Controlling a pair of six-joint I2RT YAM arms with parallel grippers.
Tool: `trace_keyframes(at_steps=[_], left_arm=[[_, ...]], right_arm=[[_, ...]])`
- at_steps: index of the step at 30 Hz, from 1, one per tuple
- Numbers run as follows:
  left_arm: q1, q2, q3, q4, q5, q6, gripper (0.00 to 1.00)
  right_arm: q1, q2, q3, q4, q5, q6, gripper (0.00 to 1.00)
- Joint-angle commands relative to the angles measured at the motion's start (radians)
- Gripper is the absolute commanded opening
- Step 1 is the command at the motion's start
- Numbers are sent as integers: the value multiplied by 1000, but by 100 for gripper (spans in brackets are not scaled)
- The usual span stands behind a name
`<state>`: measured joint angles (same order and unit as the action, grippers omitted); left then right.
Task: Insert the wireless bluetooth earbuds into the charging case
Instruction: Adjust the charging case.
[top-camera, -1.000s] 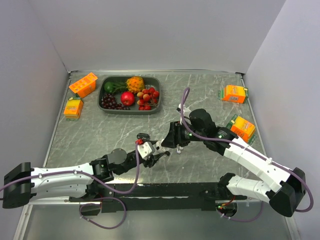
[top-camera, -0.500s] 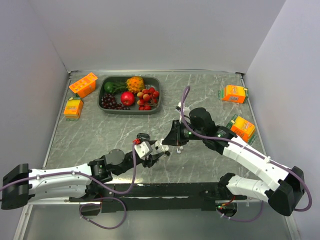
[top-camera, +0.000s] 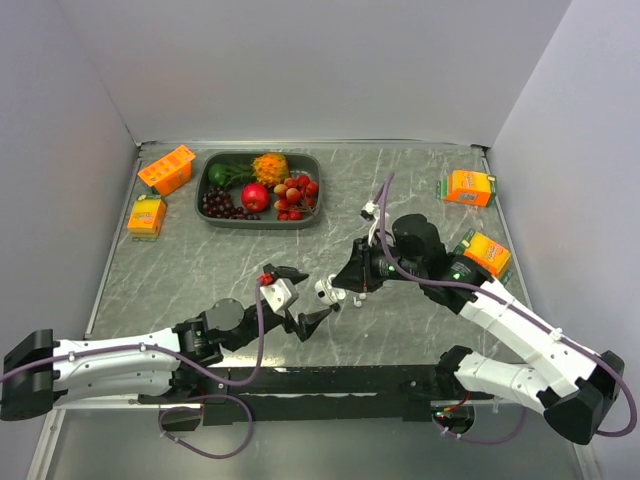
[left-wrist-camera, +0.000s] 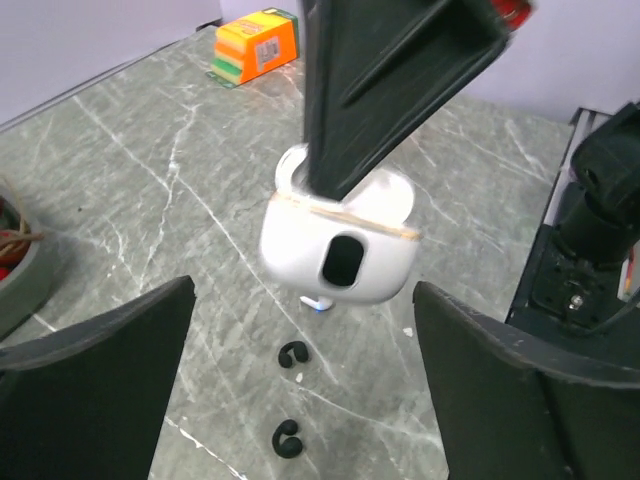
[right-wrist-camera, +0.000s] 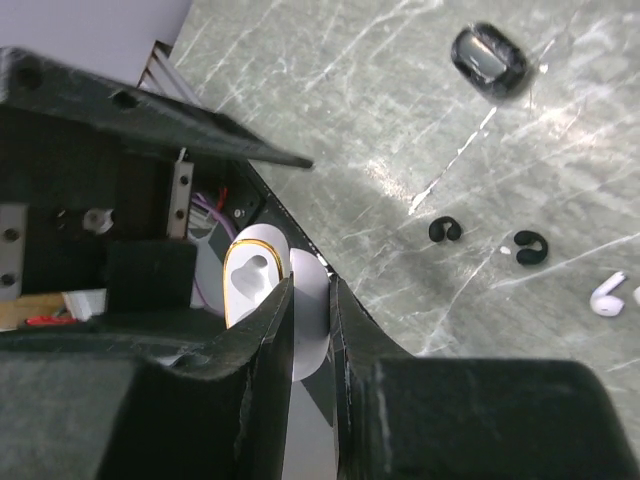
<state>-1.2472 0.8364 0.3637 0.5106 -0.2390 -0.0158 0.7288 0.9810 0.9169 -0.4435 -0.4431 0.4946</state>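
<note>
The white charging case (left-wrist-camera: 340, 245) hangs open above the table, its gold-rimmed cavity (right-wrist-camera: 250, 285) empty. My right gripper (right-wrist-camera: 310, 290) is shut on its lid, coming down from above in the left wrist view. My left gripper (left-wrist-camera: 303, 320) stands open, its fingers (left-wrist-camera: 100, 390) wide on either side of the case and not touching it. Two black hook-shaped earbuds (left-wrist-camera: 292, 354) (left-wrist-camera: 286, 438) lie on the table below. A white earbud (right-wrist-camera: 605, 297) lies near them. In the top view the case (top-camera: 328, 290) sits between the two grippers.
A small black case (right-wrist-camera: 490, 60) lies shut on the table beyond the black earbuds. A dark tray (top-camera: 205, 205) of fruit stands at the back left. Orange boxes sit at the left (top-camera: 166, 168) (top-camera: 147, 215) and the right (top-camera: 469, 187) (top-camera: 485, 255).
My left gripper has opened wide and let go of the white case. My right gripper has shut on the case's lid and now holds it alone.
</note>
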Motion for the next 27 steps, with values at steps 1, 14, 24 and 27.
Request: trace_keyframes(at_steps=[1,14,24,27], left_arm=[[2,-25,6,20,-39,-16,96],[2,-85,153,-230,117,-147,96],[40,-70,161,-239,453,-135,98],[229,-43,172,-235,679,-151,93]], right_arm=[[-2,-31,97,-44,-6,-70,0],[1,-174,67,-32,170,-430,10],[12,-163,132,-132,-6,-663,0],[29,-157,155,-171,-40,-691,0]])
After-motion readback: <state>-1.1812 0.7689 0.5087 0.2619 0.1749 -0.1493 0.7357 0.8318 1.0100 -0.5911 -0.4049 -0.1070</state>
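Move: The charging case is already in the right fingers, its middle about 1 cm back, 1 cm left and 1 cm below that hand point. From the left hand it sits some 3 cm right, 1 cm ahead and 1 cm higher. Some 20 cm below the right hand, the white earbuds lie about 4 cm ahead and 6 cm right; the near black earbud 2 cm ahead, straight in line; the dark case 10 cm ahead and 11 cm left. Up first and then to its right, the right arm carries the charging case about 4 cm each way, away from the left gripper, keeping its pinch and rolling some 35 degrees so that the hand's top leans back. The left, already wide open, edges barely left, then draws back about 5 cm and rises about 3, turning clockwise. ##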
